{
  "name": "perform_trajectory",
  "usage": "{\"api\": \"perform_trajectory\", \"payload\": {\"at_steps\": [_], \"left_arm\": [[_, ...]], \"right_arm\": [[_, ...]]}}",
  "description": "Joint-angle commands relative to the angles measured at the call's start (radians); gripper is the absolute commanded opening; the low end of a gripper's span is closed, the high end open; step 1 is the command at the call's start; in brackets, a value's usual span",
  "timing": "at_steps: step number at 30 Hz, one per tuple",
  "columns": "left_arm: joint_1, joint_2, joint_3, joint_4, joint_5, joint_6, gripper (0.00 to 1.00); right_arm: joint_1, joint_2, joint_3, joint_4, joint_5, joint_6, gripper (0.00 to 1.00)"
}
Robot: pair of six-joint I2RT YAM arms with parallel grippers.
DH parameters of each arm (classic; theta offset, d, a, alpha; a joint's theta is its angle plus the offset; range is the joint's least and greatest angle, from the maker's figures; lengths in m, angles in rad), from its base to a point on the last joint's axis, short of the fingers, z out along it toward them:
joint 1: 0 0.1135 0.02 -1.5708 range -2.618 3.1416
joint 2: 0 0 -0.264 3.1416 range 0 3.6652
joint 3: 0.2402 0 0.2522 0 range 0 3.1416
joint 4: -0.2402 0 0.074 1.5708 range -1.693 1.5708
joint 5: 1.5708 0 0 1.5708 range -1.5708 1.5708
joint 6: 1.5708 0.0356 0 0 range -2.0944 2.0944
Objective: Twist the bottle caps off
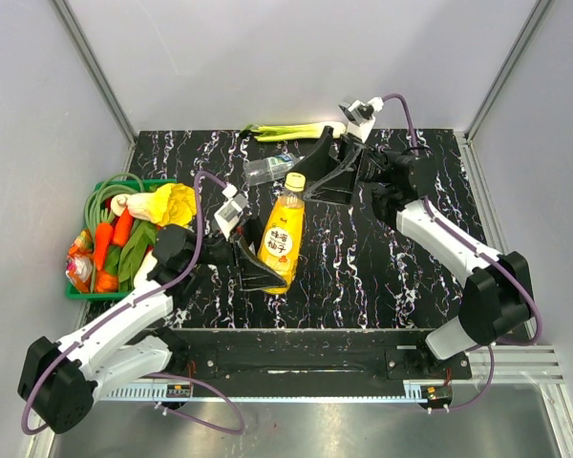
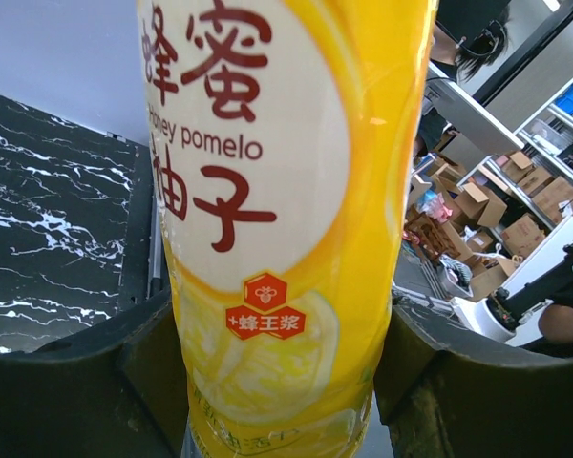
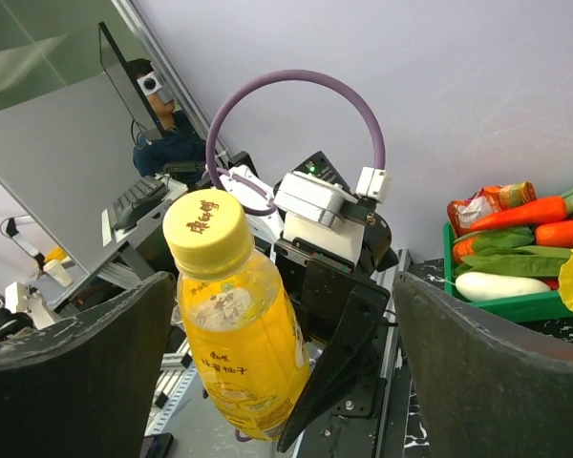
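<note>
A yellow-orange juice bottle (image 1: pixel 282 239) leans at mid-table with its yellow cap (image 1: pixel 295 180) on the neck. My left gripper (image 1: pixel 258 270) is shut on the bottle's lower body. In the left wrist view the label (image 2: pixel 267 191) fills the frame between the two fingers (image 2: pixel 86 382). My right gripper (image 1: pixel 312 186) is open just right of the cap. In the right wrist view the cap (image 3: pixel 203 227) stands free by the left finger (image 3: pixel 76 372), with a wide gap to the other finger. A clear bottle (image 1: pixel 272 169) lies on its side behind.
A green basket (image 1: pixel 76 291) of carrots, greens and other vegetables sits at the left edge, also seen in the right wrist view as the basket (image 3: pixel 487 307). A green leek (image 1: pixel 286 129) lies along the back edge. Grey walls close in the black marbled table (image 1: pixel 382 267).
</note>
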Motion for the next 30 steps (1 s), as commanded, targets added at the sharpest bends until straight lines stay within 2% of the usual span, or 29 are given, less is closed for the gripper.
{"api": "perform_trajectory", "payload": {"at_steps": [1, 5, 7, 10, 14, 18, 23, 30], "left_arm": [[0.004, -0.03, 0.049, 0.014, -0.013, 0.086, 0.29], [0.004, -0.058, 0.087, -0.182, -0.055, 0.21, 0.29], [0.004, -0.079, 0.148, -0.437, -0.129, 0.355, 0.29], [0.004, -0.104, 0.22, -0.688, -0.24, 0.509, 0.29], [0.004, -0.102, 0.297, -0.911, -0.398, 0.624, 0.28], [0.001, -0.101, 0.34, -1.031, -0.564, 0.666, 0.25], [-0.028, -0.099, 0.38, -1.138, -0.806, 0.687, 0.21], [-0.252, -0.059, 0.457, -1.264, -1.265, 0.746, 0.2]], "right_arm": [[-0.024, -0.019, 0.008, 0.115, 0.014, 0.04, 1.0], [-0.039, -0.039, 0.005, 0.095, 0.029, 0.035, 1.0], [-0.041, -0.054, 0.001, 0.043, 0.036, 0.01, 1.0], [-0.042, -0.091, -0.016, -0.134, 0.057, -0.122, 1.0], [-0.042, -0.172, -0.035, -0.435, 0.149, -0.371, 1.0], [-0.041, -0.22, -0.026, -0.63, 0.233, -0.504, 1.0], [-0.041, -0.215, -0.007, -0.721, 0.272, -0.524, 1.0], [-0.039, -0.168, 0.034, -0.794, 0.293, -0.511, 1.0]]}}
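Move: From the right hand, which is already open around the cap, the yellow bottle's cap lies about 2 cm back, 1 cm to the left and 1 cm higher. From the left hand, which already grips this bottle, the cap is some 9 cm ahead, 2 cm to the right and 11 cm up. The lying clear bottle is roughly 37 cm ahead of the left hand, 5 cm left and 30 cm below it; the yellow flower is about 25 cm ahead, 29 cm left and 25 cm below. Forward, about 9 cm, goes the left hand after a slow start, carrying the gripped bottle and then also easing left and down by some 5 cm each; its wrist swings counter-clockwise roughly 45 degrees as the fingers dip towards the table. The right hand, still wide open, follows about 5 cm forward, sinks a little late on and turns clockwise some 25 degrees, keeping its fingers by the cap without closing. ##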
